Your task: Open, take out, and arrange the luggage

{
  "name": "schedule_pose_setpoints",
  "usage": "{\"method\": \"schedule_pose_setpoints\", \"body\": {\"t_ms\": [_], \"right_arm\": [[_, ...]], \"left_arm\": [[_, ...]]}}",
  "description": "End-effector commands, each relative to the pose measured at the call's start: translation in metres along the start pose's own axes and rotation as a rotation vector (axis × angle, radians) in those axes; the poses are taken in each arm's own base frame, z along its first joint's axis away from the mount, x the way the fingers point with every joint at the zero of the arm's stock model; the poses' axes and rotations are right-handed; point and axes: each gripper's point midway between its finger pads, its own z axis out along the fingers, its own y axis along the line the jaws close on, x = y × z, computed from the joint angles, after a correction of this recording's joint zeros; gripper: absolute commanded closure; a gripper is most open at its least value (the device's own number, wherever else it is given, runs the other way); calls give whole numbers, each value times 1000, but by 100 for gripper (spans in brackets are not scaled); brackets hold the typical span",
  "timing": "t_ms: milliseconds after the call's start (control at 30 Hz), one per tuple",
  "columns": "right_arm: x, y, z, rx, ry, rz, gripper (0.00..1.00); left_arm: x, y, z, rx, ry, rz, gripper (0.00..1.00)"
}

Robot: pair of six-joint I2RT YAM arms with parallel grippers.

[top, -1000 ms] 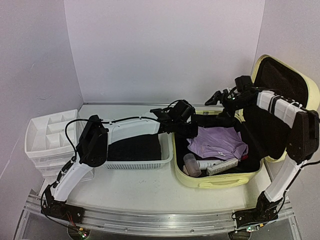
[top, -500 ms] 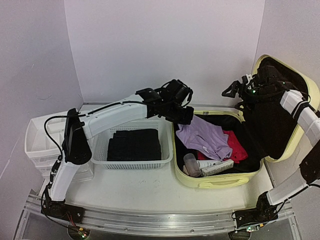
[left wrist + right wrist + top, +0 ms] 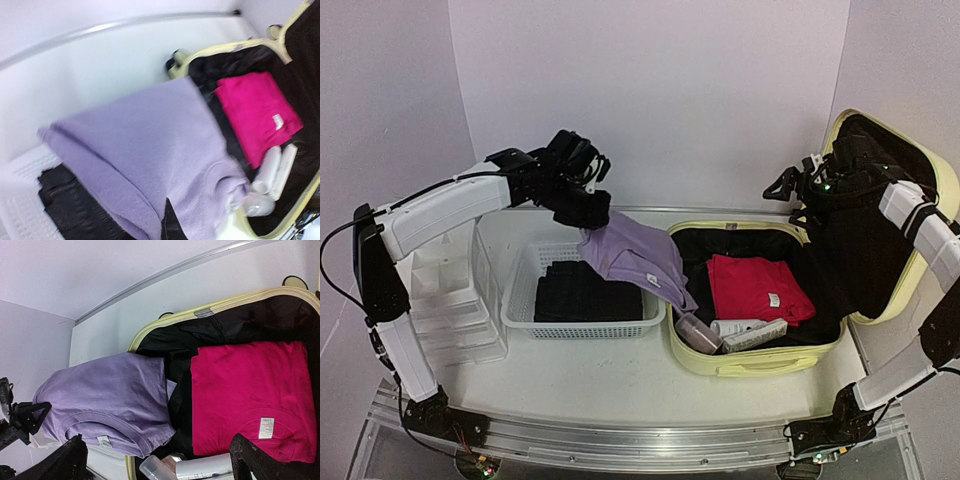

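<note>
The luggage (image 3: 752, 366), a pale yellow suitcase, lies open at the right with its lid (image 3: 942, 176) upright. My left gripper (image 3: 588, 214) is shut on a purple shirt (image 3: 638, 260), which hangs over the gap between the white basket and the luggage's left rim. In the left wrist view the purple shirt (image 3: 145, 150) fills the middle of the frame and hides all but a dark sliver of the left gripper (image 3: 170, 227). A pink shirt (image 3: 756, 286) lies folded inside on the black lining. My right gripper (image 3: 780, 186) stands open and empty above the luggage's back edge. In the right wrist view its right finger overlaps the pink shirt (image 3: 250, 395).
A white mesh basket (image 3: 590, 328) holding folded black cloth (image 3: 586, 292) sits left of the luggage. A white drawer organizer (image 3: 448, 300) stands at the far left under my left arm. Bottles and a tube (image 3: 745, 333) lie at the luggage's front.
My left gripper has lifted the purple shirt out of the luggage and carried it left over the basket, uncovering the pink shirt. The right gripper rose toward the lid, then held still.
</note>
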Motion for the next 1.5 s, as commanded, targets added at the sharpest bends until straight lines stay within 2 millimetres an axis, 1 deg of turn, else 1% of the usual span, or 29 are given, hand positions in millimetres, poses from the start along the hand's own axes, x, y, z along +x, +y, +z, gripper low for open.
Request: {"method": "schedule_pose_setpoints", "body": {"t_ms": [0,67,133,200,267,433,700,800,900,967,1067,1133,1400,1467], "right_arm": [[-1,2,1,-13,-1,-5,2],[-1,2,2,-13,1,-1,2],[0,2,2,-15,4,2,2],[0,2,2,-15,5,2,2],[1,2,2,-12,8,3,2],[4,1,2,-9,16,7,2],[7,-2,1,0,25,14,2],[8,-4,1,5,27,13,2],[9,-4,2,6,33,15,2],[9,-4,2,5,33,16,2],[9,-3,2,7,38,15,2],[10,-4,2,10,40,15,2],[12,-6,11,4,69,29,2],[13,-7,12,8,70,25,2]], "left_arm": [[19,19,-18,13,21,16,100],[30,33,-16,-24,41,23,100],[38,55,-16,-76,51,-4,100],[47,72,-17,-127,59,-12,100],[54,82,-19,-163,63,6,100],[77,103,-16,-233,101,20,100],[110,145,2,-368,148,34,100],[119,151,14,-365,135,41,100],[124,158,20,-392,115,41,100],[127,164,17,-419,105,25,100],[131,175,4,-487,79,-3,100],[133,177,-1,-491,69,-14,100],[144,181,7,-511,118,-2,100],[144,182,7,-524,130,7,97]]}}
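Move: The left hand holds the purple shirt by its left edge, with most of it hanging to the hand's right. The basket's middle lies about 20 cm below the hand, 4 cm back and 3 cm left, with the black clothes inside at about the same spot. The open suitcase's middle is some 44 cm right and 5 cm back, the drawer unit roughly 36 cm left and 8 cm back. From the right hand, the basket is about 51 cm left, 6 cm back and 22 cm down. Leftward and down together, the left hand sweeps the pinched shirt away from the suitcase and over the basket, about 17 cm left and 15 cm down, easing to a stop near the basket's left end. On the way the wrist rolls its left side up by some 25 degrees and turns a little counter-clockwise; the fingers keep their grip. The open right hand merely sinks a couple of centimetres above the suitcase. ##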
